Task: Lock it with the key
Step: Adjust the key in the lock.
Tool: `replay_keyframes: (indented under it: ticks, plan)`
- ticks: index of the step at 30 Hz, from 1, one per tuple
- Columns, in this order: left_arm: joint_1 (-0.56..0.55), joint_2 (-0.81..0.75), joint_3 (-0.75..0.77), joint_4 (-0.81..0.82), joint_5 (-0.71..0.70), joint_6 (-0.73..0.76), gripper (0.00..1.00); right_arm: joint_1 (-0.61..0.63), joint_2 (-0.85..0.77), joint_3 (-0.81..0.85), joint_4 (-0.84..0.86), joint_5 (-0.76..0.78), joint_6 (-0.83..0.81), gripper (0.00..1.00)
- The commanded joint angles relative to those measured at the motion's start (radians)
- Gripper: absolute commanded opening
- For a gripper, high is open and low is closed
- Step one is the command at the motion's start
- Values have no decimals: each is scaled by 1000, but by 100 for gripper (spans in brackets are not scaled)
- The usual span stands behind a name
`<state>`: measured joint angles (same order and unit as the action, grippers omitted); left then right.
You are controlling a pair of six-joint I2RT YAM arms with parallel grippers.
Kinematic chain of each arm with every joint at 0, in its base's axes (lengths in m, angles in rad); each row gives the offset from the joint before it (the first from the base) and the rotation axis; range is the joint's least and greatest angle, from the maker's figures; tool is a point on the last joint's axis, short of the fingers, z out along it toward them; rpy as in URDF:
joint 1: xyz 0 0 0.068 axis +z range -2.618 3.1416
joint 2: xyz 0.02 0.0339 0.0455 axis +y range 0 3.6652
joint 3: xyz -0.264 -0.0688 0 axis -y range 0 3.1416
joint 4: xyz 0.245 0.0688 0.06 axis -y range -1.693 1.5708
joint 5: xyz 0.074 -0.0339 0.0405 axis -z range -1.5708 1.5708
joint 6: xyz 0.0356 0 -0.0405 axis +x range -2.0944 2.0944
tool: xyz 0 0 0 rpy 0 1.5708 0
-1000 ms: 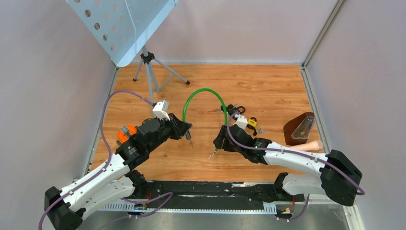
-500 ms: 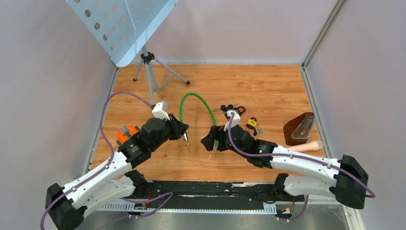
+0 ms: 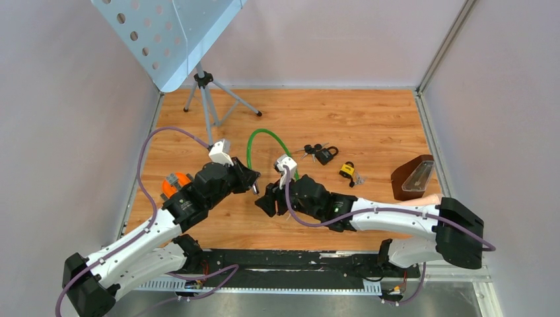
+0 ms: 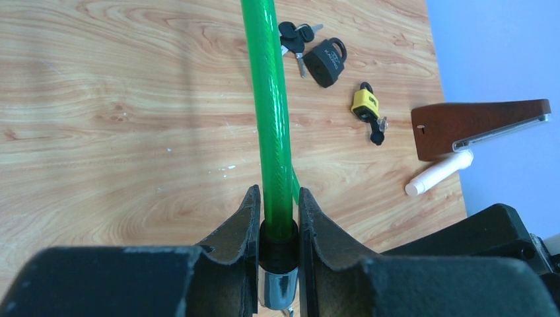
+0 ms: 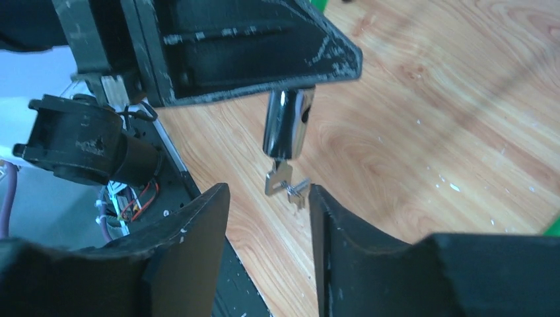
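Observation:
My left gripper [image 4: 277, 198] is shut on the black collar of the green cable lock [image 4: 269, 119], with the chrome lock barrel [image 4: 277, 287] poking out below its fingers. In the right wrist view that barrel [image 5: 287, 125] hangs under the left gripper's fingers [image 5: 231, 53], and a small silver key [image 5: 279, 179] sticks out of its lower end with a second key dangling beside it. My right gripper [image 5: 267, 195] is open, its fingertips on either side of the key and just short of it. From above, the right gripper [image 3: 264, 198] sits just in front and to the right of the left gripper [image 3: 249, 179].
A black padlock with keys [image 3: 323, 155] and a yellow padlock [image 3: 347, 170] lie behind the right arm. A brown holder [image 3: 411, 177] and a white tube [image 4: 439, 173] are at the right edge. A music stand's tripod [image 3: 205, 99] stands at the back left, and an orange object [image 3: 170, 185] lies by the left arm.
My right gripper has swung left across the table to the lock end held by the left gripper. The green cable's loop has narrowed. The left arm has barely moved.

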<state>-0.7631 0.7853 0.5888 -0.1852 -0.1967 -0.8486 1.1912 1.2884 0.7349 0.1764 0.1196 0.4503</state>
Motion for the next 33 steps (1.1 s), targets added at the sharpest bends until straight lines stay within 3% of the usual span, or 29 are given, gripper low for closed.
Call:
replay_keyframes:
  ticks: [1, 6, 15, 19, 25, 33]
  plan:
    - [1, -25, 50, 37, -21, -20, 0, 9, 41, 86, 83, -9, -49, 44]
    - [1, -37, 56, 32, -23, -16, 0, 9, 74, 100, 55, -13, -23, 32]
    - [1, -38, 63, 30, -30, -11, 0, 10, 121, 119, 3, 43, 20, 45]
    - [1, -38, 65, 29, -33, -10, 0, 10, 164, 148, -27, 61, 33, 33]
    - [1, -42, 67, 26, -35, -1, 0, 8, 139, 101, 42, 11, 62, 1]
    - [1, -81, 34, 87, -21, 53, 0, -60, 54, -74, 295, -261, 170, 0]
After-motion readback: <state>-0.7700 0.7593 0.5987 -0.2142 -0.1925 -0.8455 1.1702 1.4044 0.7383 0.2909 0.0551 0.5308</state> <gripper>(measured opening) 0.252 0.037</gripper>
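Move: The key hangs bow-down in the lock just past the right hand's open fingers, about 4 cm to its left, 1 cm ahead and 2 cm below. The chrome lock cylinder is some 3 cm left, 2 cm ahead and 1 cm above that hand; the black collar is roughly 3 cm left, 3 cm ahead and 4 cm above. From the left hand, which grips the collar, the key is about 6 cm below, 2 cm back and 1 cm left. Leftward by about 2.5 cm, the right hand closes in on the key, first rising slightly, then sinking some 3 cm from that height until its fingertips are just under the cylinder. The half-open fingers narrow, ease apart a little, then shut, pinching the key's bow, and the hand finally draws slightly back and right. The left hand keeps its grip on the collar, almost still. ##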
